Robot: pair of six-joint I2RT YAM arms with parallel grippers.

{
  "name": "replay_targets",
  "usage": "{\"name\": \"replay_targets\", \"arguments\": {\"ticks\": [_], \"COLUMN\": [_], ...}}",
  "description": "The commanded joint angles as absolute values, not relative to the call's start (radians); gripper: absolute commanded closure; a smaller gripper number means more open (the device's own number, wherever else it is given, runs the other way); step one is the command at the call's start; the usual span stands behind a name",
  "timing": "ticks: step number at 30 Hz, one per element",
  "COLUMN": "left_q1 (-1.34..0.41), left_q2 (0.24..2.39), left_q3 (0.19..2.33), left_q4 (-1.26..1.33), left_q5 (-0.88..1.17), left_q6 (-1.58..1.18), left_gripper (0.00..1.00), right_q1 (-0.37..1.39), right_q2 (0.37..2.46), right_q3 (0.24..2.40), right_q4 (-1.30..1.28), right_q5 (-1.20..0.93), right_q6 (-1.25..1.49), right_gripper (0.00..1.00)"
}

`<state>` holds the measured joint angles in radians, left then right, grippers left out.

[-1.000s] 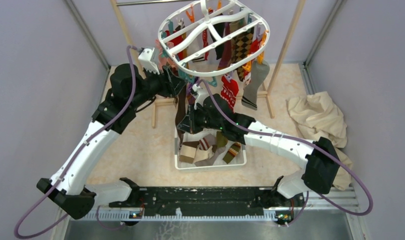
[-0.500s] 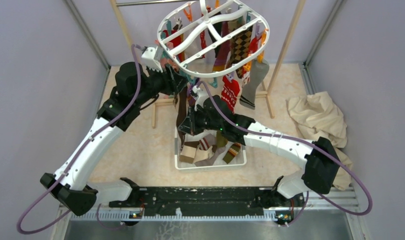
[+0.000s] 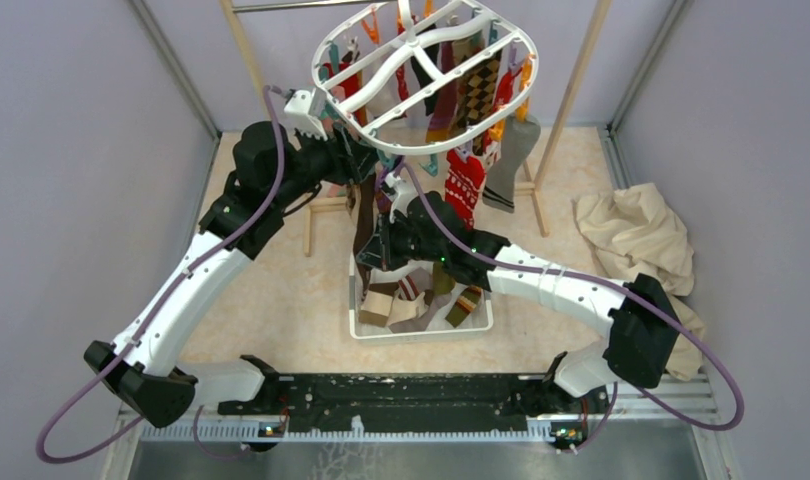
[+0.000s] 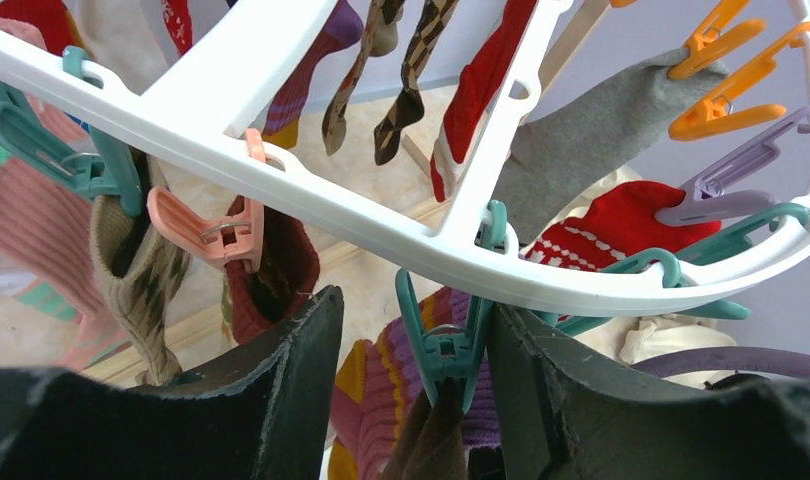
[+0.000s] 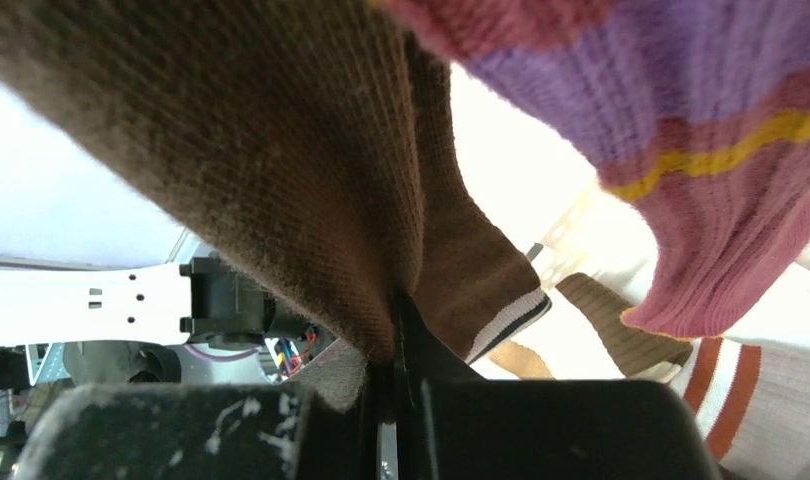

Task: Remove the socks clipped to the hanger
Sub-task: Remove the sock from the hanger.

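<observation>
The white oval hanger [image 3: 319, 75] hangs at the back with several socks clipped under it, among them an argyle one [image 3: 478, 90], a red patterned one [image 3: 464, 185] and a grey one [image 3: 511, 165]. My left gripper [image 3: 366, 160] is raised to its front rim [image 4: 361, 215]. It stands open [image 4: 416, 305], with a teal clip [image 4: 443, 345] between its fingers; that clip pinches a brown sock [image 4: 431, 440]. Lower down, my right gripper [image 3: 373, 245] is shut [image 5: 393, 310] on that same brown sock [image 5: 281, 150]. A purple, pink and yellow striped sock [image 5: 701, 150] hangs beside it.
A white slotted basket [image 3: 421, 332] holding several loose socks stands on the floor under the hanger. Wooden rack poles [image 3: 571, 90] rise on both sides of the hanger. A cream cloth [image 3: 636, 235] lies crumpled at the right wall.
My left arm has shifted a little forward, closer under the hanger's front rim, and the hanger has swung slightly. The right gripper stays where it was on the brown sock.
</observation>
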<state>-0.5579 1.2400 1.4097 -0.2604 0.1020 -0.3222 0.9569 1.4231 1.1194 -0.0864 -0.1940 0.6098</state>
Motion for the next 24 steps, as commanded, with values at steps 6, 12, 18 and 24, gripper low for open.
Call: {"name": "replay_targets", "arguments": {"ticks": [6, 12, 18, 24], "left_q1": [-0.551, -0.551, -0.550, -0.551], "left_q2": [1.209, 1.189, 1.189, 1.200], "left_q3": [1.378, 1.333, 1.335, 1.340], "left_q4": [-0.154, -0.104, -0.092, -0.091], "left_q5": [0.102, 0.099, 0.095, 0.104], "left_q6": [-0.363, -0.385, -0.387, -0.391], "left_gripper": [0.42, 0.49, 0.66, 0.84], "right_q1": [0.956, 0.953, 0.950, 0.947], "right_q2": [1.417, 1.412, 1.409, 1.407], "right_q3": [1.102, 1.097, 1.093, 1.095], "right_q4": [-0.055, -0.060, -0.059, -0.067], "right_q5": [-0.224, -0.223, -0.225, -0.230], "right_q6": [0.600, 0.600, 0.598, 0.595], "right_gripper": [1.00, 1.00, 1.00, 1.00]}}
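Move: The teal clip with the brown sock sits practically between the left hand's open fingers, roughly 1 cm to its right. The peach clip hangs some 5 cm ahead and 5 cm left of that hand; the next teal clip is about 5 cm right and 2 cm back. From the right hand, which already grips the brown sock, the white basket lies about 9 cm right, 2 cm back and 20 cm below, and the brown sock's clip about 11 cm ahead, 1 cm left and 16 cm above. Almost in place, the left hand narrows its fingers by some four tenths of their gap until both pads pinch the sides of the teal clip, while it tips its fingers up about 5 degrees and rises roughly 1 cm. The right hand keeps its shut grip on the brown sock, first still, then sinking about 1.5 cm away from the clip, towards the basket. ##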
